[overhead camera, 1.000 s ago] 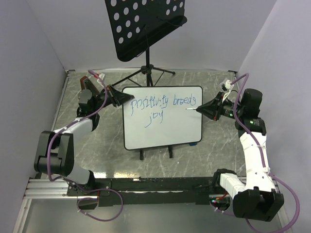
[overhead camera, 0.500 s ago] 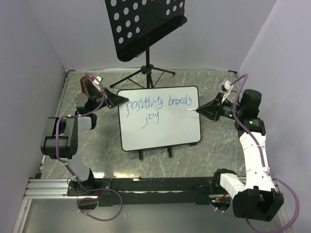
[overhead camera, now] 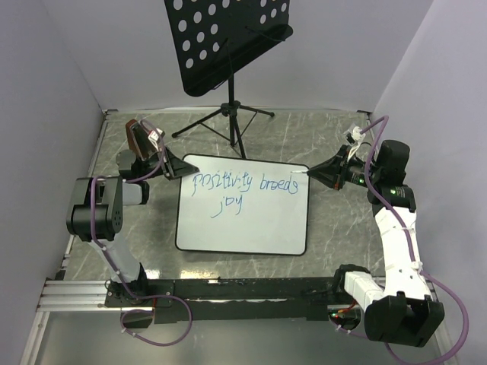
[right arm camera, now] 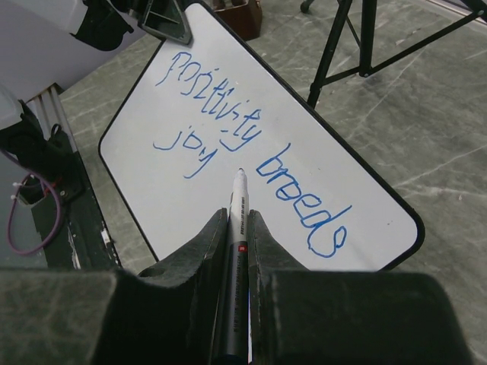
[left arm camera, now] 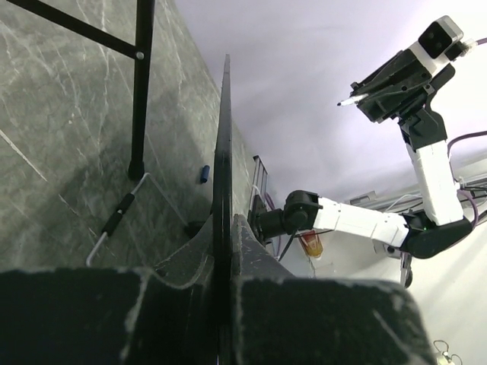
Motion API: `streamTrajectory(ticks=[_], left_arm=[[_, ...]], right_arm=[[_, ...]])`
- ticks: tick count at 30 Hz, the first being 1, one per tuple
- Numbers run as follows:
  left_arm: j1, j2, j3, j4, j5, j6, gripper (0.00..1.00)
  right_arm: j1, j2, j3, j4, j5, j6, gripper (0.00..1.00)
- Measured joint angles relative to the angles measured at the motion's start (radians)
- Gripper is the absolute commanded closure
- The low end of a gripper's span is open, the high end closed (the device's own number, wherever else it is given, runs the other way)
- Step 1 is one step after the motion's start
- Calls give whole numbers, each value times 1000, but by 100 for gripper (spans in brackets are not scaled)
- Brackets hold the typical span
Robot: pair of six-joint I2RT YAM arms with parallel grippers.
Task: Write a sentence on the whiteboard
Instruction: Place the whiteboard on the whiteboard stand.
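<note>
The whiteboard point(overhead camera: 251, 224) leans back low over the table with the sentence point(overhead camera: 245, 182) in blue across its upper part, "positivity breeds" above "joy". My left gripper point(overhead camera: 178, 166) is shut on the board's top left corner. In the left wrist view the board point(left arm camera: 225, 137) shows edge-on between the fingers of the left gripper point(left arm camera: 226, 222). My right gripper point(overhead camera: 323, 173) is shut on a marker point(overhead camera: 308, 172) whose tip hovers just off the board's top right corner. From the right wrist, the marker point(right arm camera: 239, 209) points at the whiteboard point(right arm camera: 183, 211) between the two lines of the sentence point(right arm camera: 221, 106).
A black perforated music stand point(overhead camera: 228, 38) rises behind the board on tripod legs point(overhead camera: 228, 118). A brown box point(right arm camera: 237, 11) sits near the left gripper point(right arm camera: 169, 23). A small blue cap point(left arm camera: 204, 173) and a wire prop point(left arm camera: 122, 217) lie under the board.
The board has tipped back from a steeper lean to a low lean and shifted left, held by the left gripper; its support legs are now hidden. The right arm stayed still.
</note>
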Motion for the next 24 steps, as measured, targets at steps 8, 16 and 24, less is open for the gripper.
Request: streamTrajectory(ticks=[8,16,24], left_arm=[[1,-57,44,-7,5,14,99],[1,-180,64,-1,45,51,99],[-3,-191,78,-8,39,67,99]], right_arm=[[0,5,0,0,0,-1,100],[0,26,0,-5,0,-10,100],[0,26,1,-18,0,-15,100]])
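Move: My left hand grips the whiteboard by its far left corner; the whiteboard stand is hidden beneath the board, about 18 cm to the right, 11 cm back and 15 cm below. The blue cap lies some 34 cm right and 11 cm back. Beyond the board, the tripod foot is 8 cm ahead and 16 cm right, and the metronome 9 cm ahead and 14 cm left. From my right hand, holding the marker, the stand is about 19 cm left, 3 cm back and 25 cm below. Fingers still shut on the corner, I lift the whiteboard nearly straight up with my left hand, about 7 cm away from the stand and only slightly back. As it rises I roll my wrist some 20 degrees, so that the board's far edge comes up more than its near edge and the written face tilts towards my bases. ##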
